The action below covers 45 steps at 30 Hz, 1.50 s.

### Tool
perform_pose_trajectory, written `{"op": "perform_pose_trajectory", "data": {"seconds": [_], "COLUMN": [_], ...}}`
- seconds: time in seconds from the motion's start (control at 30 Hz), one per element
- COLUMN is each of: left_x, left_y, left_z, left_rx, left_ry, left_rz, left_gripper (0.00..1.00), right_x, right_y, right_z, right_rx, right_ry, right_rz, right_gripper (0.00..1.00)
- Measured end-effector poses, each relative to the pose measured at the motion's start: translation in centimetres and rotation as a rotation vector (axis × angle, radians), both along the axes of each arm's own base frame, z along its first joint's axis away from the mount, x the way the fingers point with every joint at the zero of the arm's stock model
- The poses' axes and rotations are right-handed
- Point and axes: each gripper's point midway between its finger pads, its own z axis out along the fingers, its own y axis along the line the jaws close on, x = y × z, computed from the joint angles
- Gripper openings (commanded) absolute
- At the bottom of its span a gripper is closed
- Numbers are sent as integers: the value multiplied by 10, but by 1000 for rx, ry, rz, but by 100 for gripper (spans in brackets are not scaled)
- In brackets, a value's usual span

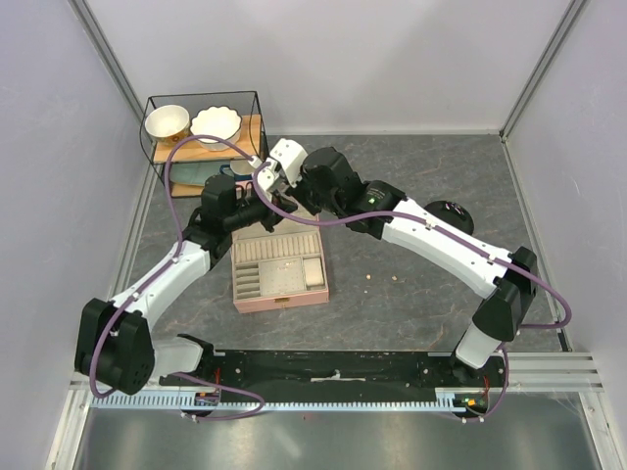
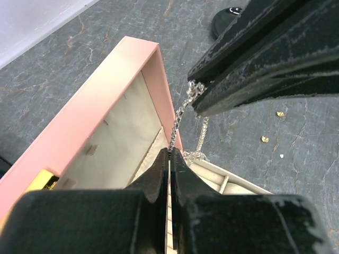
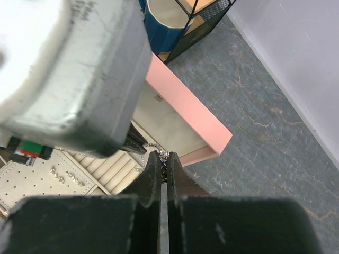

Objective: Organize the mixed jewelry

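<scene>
A thin silvery chain (image 2: pixel 180 114) is stretched between my two grippers above the back edge of the open pink box (image 1: pixel 284 302). In the left wrist view my left gripper (image 2: pixel 171 152) is shut on the chain's lower end, just over the upright pink lid (image 2: pixel 106 90). My right gripper (image 3: pixel 165 156) is shut on the other end, where a short curl of chain (image 3: pixel 152 145) shows. A loop of chain (image 2: pixel 201 138) hangs down onto the box's cream tray. Two tiny gold pieces (image 2: pixel 279 113) lie on the grey table to the right of the box, and they also show from above (image 1: pixel 368 285).
A black round disc stand (image 1: pixel 453 211) sits behind the right arm. A wire shelf (image 1: pixel 201 127) with two bowls stands at the back left, with a blue cup (image 3: pixel 164 21) below it. The box tray holds ring rolls and small compartments (image 1: pixel 313 271).
</scene>
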Motion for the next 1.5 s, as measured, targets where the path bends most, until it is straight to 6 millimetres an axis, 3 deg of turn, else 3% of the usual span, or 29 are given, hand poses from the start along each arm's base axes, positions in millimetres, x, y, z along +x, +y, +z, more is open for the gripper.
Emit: {"op": "perform_pose_trajectory", "data": {"seconds": [0.3,0.53,0.97,1.5], "left_x": [7,11,19,25], "left_y": [22,36,63,74], "left_z": [10,18,8,7], "left_rx": [11,24,90,107], "left_ry": [-28,-58,-49,-56], "left_rz": [94,147,238,282], "left_gripper": [2,2,2,2], "right_x": [7,10,20,30], "right_y": [-10,-8,10,20], "right_z": [-1,-5,-40,-33], "right_rx": [-9,-7,-43,-22], "right_ry": [-9,-10,29,8], "right_rz": [-34,-34,-20,-27], "right_gripper": [0,0,0,0]}}
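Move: Both hands pinch the chain over the jewelry box. The gold clasp on the raised lid's rim is about 6 cm to the left hand's left, 4 cm ahead and slightly lower; from the right hand it is 9 cm left, 4 cm ahead and 4 cm lower. From the left hand, the ring rolls lie 8 cm back, 4 cm left and 12 cm down, and the blue mug 9 cm ahead, 13 cm left and 6 cm down. Still pinching the chain, left hand goes 7 cm left towards the gold clasp, right 3 cm down and forward. ##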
